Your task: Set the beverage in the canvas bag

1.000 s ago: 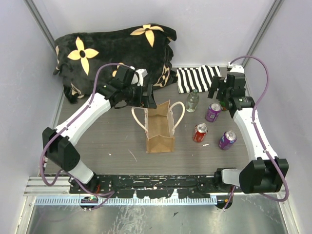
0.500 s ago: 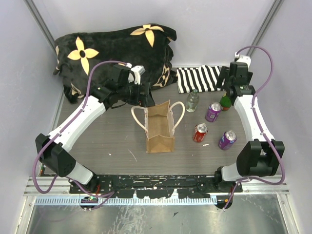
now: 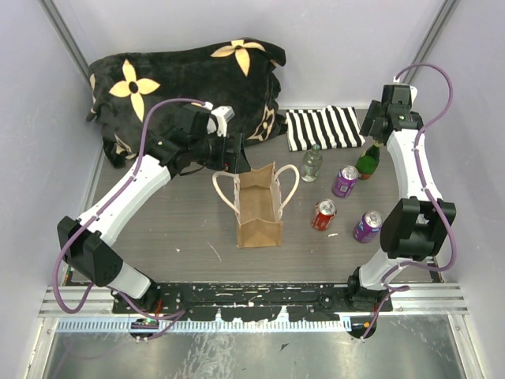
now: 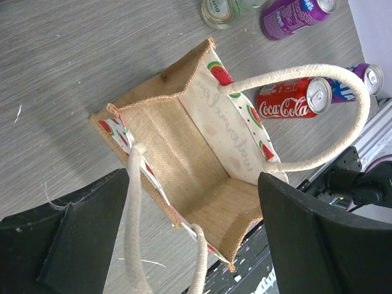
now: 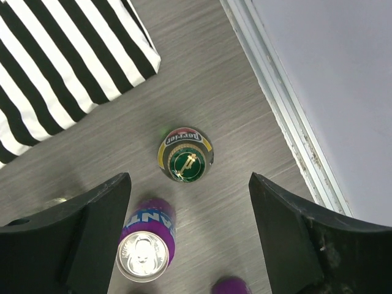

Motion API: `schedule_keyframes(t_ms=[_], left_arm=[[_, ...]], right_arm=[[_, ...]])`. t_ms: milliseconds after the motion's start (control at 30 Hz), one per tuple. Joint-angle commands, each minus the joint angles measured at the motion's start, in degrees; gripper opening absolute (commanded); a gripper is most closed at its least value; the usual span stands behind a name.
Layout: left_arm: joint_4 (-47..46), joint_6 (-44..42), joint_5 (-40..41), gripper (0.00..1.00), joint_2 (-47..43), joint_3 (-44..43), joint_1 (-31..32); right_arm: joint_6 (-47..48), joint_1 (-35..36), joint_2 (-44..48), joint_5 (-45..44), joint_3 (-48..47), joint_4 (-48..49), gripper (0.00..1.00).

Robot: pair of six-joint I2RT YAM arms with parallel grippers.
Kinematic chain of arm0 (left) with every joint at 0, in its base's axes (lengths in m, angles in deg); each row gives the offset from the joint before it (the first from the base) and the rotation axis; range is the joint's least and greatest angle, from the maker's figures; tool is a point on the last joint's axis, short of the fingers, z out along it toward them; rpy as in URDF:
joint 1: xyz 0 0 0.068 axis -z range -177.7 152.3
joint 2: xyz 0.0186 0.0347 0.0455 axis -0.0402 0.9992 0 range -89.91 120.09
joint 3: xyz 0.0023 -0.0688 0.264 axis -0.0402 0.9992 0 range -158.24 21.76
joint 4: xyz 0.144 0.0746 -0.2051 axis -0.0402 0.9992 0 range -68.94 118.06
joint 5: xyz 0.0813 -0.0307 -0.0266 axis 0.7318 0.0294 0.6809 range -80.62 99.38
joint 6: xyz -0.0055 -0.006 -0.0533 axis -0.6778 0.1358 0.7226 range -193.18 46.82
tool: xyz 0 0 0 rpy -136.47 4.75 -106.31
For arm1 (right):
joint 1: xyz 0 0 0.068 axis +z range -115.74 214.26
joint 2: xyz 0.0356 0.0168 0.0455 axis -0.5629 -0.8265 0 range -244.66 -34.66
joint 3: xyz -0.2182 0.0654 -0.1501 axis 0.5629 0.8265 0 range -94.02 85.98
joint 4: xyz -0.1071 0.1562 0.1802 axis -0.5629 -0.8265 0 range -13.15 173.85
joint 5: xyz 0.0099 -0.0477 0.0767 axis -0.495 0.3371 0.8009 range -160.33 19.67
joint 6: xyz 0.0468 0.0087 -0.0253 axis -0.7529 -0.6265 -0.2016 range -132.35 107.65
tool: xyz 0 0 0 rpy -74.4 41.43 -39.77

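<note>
The tan canvas bag (image 3: 258, 212) stands open mid-table with cream rope handles. My left gripper (image 3: 239, 158) is open just above its far rim; the left wrist view looks down into the empty bag (image 4: 184, 153) between my open left gripper (image 4: 190, 245). My right gripper (image 3: 372, 134) is open above a green Perrier bottle (image 3: 367, 164), which stands upright at the far right. The right wrist view shows its cap (image 5: 186, 154) slightly ahead of my open right gripper (image 5: 190, 239). An upright purple can (image 5: 146, 245) stands near the left finger (image 5: 67, 239).
A clear bottle (image 3: 312, 163), a purple can (image 3: 345, 181), a red cola can (image 3: 323, 214) and another purple can (image 3: 368, 226) stand right of the bag. A striped cloth (image 3: 322, 126) and a black flowered cushion (image 3: 189, 79) lie at the back. The right wall rail (image 5: 275, 104) runs close by.
My right arm has swung back and to the right, ending above the green bottle. My left arm shifted slightly at first, then stayed by the bag's far rim.
</note>
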Motion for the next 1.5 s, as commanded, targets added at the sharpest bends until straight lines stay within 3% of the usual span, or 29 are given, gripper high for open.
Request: schedule_keyframes(t_ms=[0, 567, 1033, 1133, 1267, 1400, 1467], left_arm=[[-1.7, -1.1, -0.8, 0.93, -1.5, 0.3, -0.2], [-2.0, -1.7, -0.9, 0.93, -2.3, 2.9, -0.2], [-1.8, -2.6, -0.9, 0.93, -1.2, 2.3, -0.2], [-1.8, -2.7, -0.9, 0.93, -1.2, 2.3, -0.3], [-1.7, -2.9, -1.0, 0.93, -1.2, 2.3, -0.3], [-1.6, -3.1, -0.9, 0.94, -1.2, 2.4, -0.4], [-1.6, -3.1, -1.0, 0.94, -1.2, 2.4, -0.4]], right_arm=[[-0.4, -0.1, 1.3, 0.6, 0.3, 0.2, 0.84], [-0.2, -0.2, 7.4, -1.5, 26.9, 34.0, 0.84], [0.7, -0.2, 4.4, -4.3, 30.4, 43.4, 0.82], [0.6, -0.2, 3.3, -4.5, 30.0, 43.6, 0.75], [-0.3, -0.1, 2.7, -3.8, 29.8, 44.4, 0.56], [-0.6, -0.1, 2.0, -3.4, 29.2, 43.5, 0.51], [-0.6, -0.2, 2.0, -3.5, 29.4, 43.4, 0.38]])
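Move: The green bottle stands almost under the right hand: its middle is about 2 cm ahead, 1 cm to the right and some 14 cm down, with its cap between the hand and the table. From that bottle, the near purple can is roughly 6 cm to the left and 5 cm back, the clear bottle some 17 cm to the left and a little back, and the striped cloth about 12 cm left and 14 cm farther out. From the left hand, the green bottle lies some 38 cm right and 10 cm ahead. The right hand ends by pinching the green bottle's neck just below the cap, its open fingers closing to about half. It first sinks about 9 cm down beside the neck, easing slightly back, then creeps roughly 3 cm forward onto it while the fingertips tip up some 12 degrees. ##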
